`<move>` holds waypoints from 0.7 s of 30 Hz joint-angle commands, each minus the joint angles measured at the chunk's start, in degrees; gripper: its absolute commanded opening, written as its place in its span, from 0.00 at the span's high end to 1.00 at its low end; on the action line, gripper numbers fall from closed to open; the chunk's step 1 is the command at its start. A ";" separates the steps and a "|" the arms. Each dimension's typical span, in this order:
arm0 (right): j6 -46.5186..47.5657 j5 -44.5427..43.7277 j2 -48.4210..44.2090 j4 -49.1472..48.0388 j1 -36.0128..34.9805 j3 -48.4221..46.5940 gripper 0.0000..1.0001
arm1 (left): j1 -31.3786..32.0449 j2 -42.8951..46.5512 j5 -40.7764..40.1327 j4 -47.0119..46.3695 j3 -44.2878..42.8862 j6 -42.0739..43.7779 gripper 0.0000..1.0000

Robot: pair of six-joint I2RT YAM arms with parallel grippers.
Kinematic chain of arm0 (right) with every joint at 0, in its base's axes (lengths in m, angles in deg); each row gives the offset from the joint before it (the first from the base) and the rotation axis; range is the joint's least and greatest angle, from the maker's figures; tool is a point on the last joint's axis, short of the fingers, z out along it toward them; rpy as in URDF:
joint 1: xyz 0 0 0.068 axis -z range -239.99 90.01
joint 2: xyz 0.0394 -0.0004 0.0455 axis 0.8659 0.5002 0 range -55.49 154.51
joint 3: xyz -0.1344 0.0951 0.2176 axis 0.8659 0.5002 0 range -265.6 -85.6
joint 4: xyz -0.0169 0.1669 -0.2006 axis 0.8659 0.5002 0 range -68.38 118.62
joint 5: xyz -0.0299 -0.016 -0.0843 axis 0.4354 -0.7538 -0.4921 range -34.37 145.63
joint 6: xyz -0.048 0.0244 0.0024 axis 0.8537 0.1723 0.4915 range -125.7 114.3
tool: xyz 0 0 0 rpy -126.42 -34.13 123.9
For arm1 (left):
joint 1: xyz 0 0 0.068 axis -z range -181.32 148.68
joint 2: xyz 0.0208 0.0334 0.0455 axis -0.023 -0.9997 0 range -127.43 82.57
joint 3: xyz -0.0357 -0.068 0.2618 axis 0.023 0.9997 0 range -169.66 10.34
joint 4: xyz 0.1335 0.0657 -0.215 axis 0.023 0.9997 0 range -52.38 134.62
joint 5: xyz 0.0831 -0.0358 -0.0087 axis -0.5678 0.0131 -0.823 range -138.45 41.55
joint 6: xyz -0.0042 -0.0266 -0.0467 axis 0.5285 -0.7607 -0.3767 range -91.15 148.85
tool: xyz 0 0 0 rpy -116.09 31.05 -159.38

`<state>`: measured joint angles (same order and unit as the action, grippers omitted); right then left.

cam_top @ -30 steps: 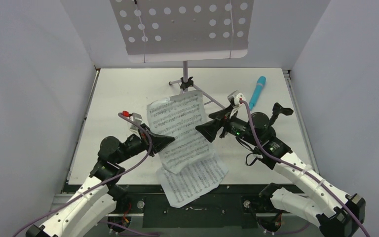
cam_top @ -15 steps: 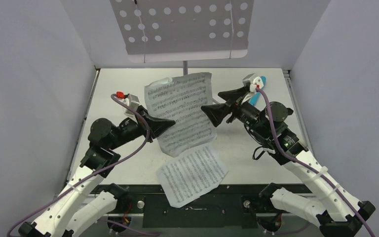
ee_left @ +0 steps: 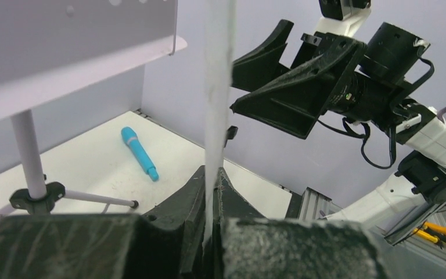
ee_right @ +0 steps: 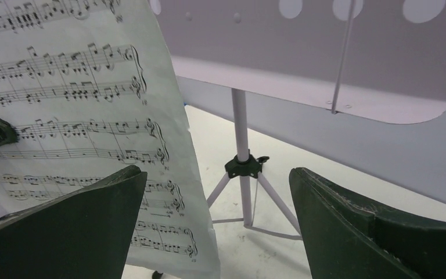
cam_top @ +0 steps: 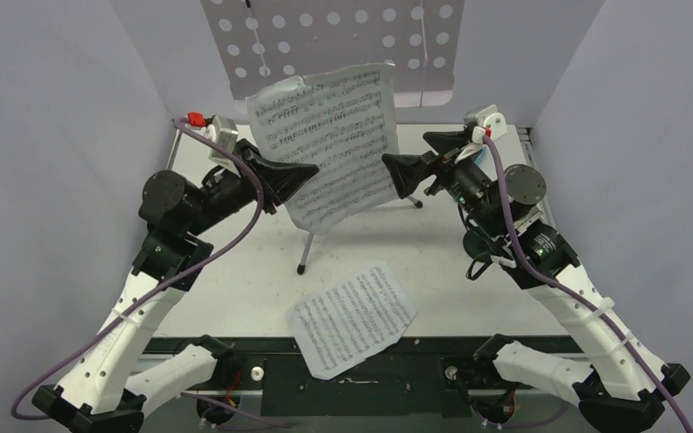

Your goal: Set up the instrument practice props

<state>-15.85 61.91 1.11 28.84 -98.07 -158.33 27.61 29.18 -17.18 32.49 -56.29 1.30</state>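
Observation:
The lilac music stand's perforated desk (cam_top: 325,45) stands at the back, and two tripod legs show below. My left gripper (cam_top: 302,173) is shut on the left edge of a white sheet-music page (cam_top: 329,144), which hangs upright in front of the desk's lower lip. In the left wrist view the page (ee_left: 218,87) runs edge-on between the closed jaws of the left gripper (ee_left: 212,174). My right gripper (cam_top: 406,162) is open beside the page's right edge, holding nothing. A second page (cam_top: 352,316) lies flat near the table's front edge. The turquoise microphone (ee_left: 138,152) lies on the table.
Grey walls enclose the table on three sides. The stand's pole (ee_right: 241,128) and its black tripod hub (ee_right: 244,167) rise just behind the right gripper (ee_right: 213,171). The desk's lower lip (ee_right: 302,93) is behind both grippers.
The left gripper has lifted the page off the table, up and back to the stand's desk. The right gripper rose alongside it, staying open.

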 commanded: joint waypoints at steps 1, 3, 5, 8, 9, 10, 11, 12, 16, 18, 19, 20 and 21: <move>4.44 -5.47 1.26 0.79 -0.39 -4.71 0.00 | -0.93 -2.69 -1.55 0.44 -7.41 1.78 1.00; 5.62 -6.00 1.85 1.12 -0.36 -6.09 0.00 | -1.24 -4.18 -1.22 0.63 -10.25 2.41 1.00; 6.32 -6.02 2.53 1.33 -0.34 -7.48 0.00 | -1.58 -5.64 -0.98 0.70 -12.88 2.64 1.00; 6.79 -8.42 3.53 1.89 -0.37 -9.45 0.00 | -2.30 -8.10 -1.03 1.41 -17.06 2.57 1.00; 7.04 -8.52 3.86 1.77 -0.33 -9.83 0.00 | -2.56 -8.89 -1.15 1.51 -18.31 2.35 1.00; 7.39 -8.55 4.13 1.74 -0.32 -10.33 0.00 | -2.82 -9.72 -1.06 1.52 -19.37 2.06 1.00; 7.83 -8.63 4.40 1.81 -0.37 -10.86 0.00 | -3.07 -10.58 -0.98 1.52 -20.42 1.76 1.00; 8.19 -8.78 4.71 2.01 -0.35 -11.42 0.00 | -3.35 -11.34 -0.87 1.23 -21.46 1.53 1.00; 9.47 -9.78 5.66 2.41 -0.32 -13.09 0.00 | -4.97 -15.15 0.76 0.48 -26.79 0.97 1.00; 9.71 -9.80 6.20 2.67 -0.22 -13.93 0.00 | -5.62 -17.03 2.41 -0.22 -29.71 1.02 1.00; 9.78 -9.80 6.70 3.35 -0.10 -14.71 0.02 | -6.16 -17.97 2.97 -0.26 -31.47 1.02 1.00; 9.80 -9.43 7.23 4.08 0.08 -15.63 0.05 | -6.57 -18.85 3.08 -0.24 -32.98 0.88 1.00; 9.78 -8.94 7.93 4.90 0.15 -16.68 0.06 | -7.01 -19.85 3.33 -0.66 -34.36 0.57 1.00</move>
<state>-7.39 53.47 7.38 32.73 -98.07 -170.37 22.14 11.46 -16.07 34.07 -84.18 2.44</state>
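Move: The plate of the music stand, where the sheet music in my left hand is going, has its middle about 22 cm ahead of that hand, 5 cm to its right and 12 cm higher; the loose sheet on the table lies some 17 cm back, 7 cm right and 40 cm below. From my open right hand, the held sheet's right edge is only 3 cm ahead and 4 cm left, at about its height. I keep the sheet pinched in my shut left fingers and lift it about 10 cm, carrying it forward some 6 cm towards the stand's plate, more forward near the end, while that hand tips up about 10 degrees. My right hand follows more slowly, up about 4 cm and forward 3 with a slight drift right, turning some 10 degrees clockwise, its fingers staying wide open and gripping nothing. ##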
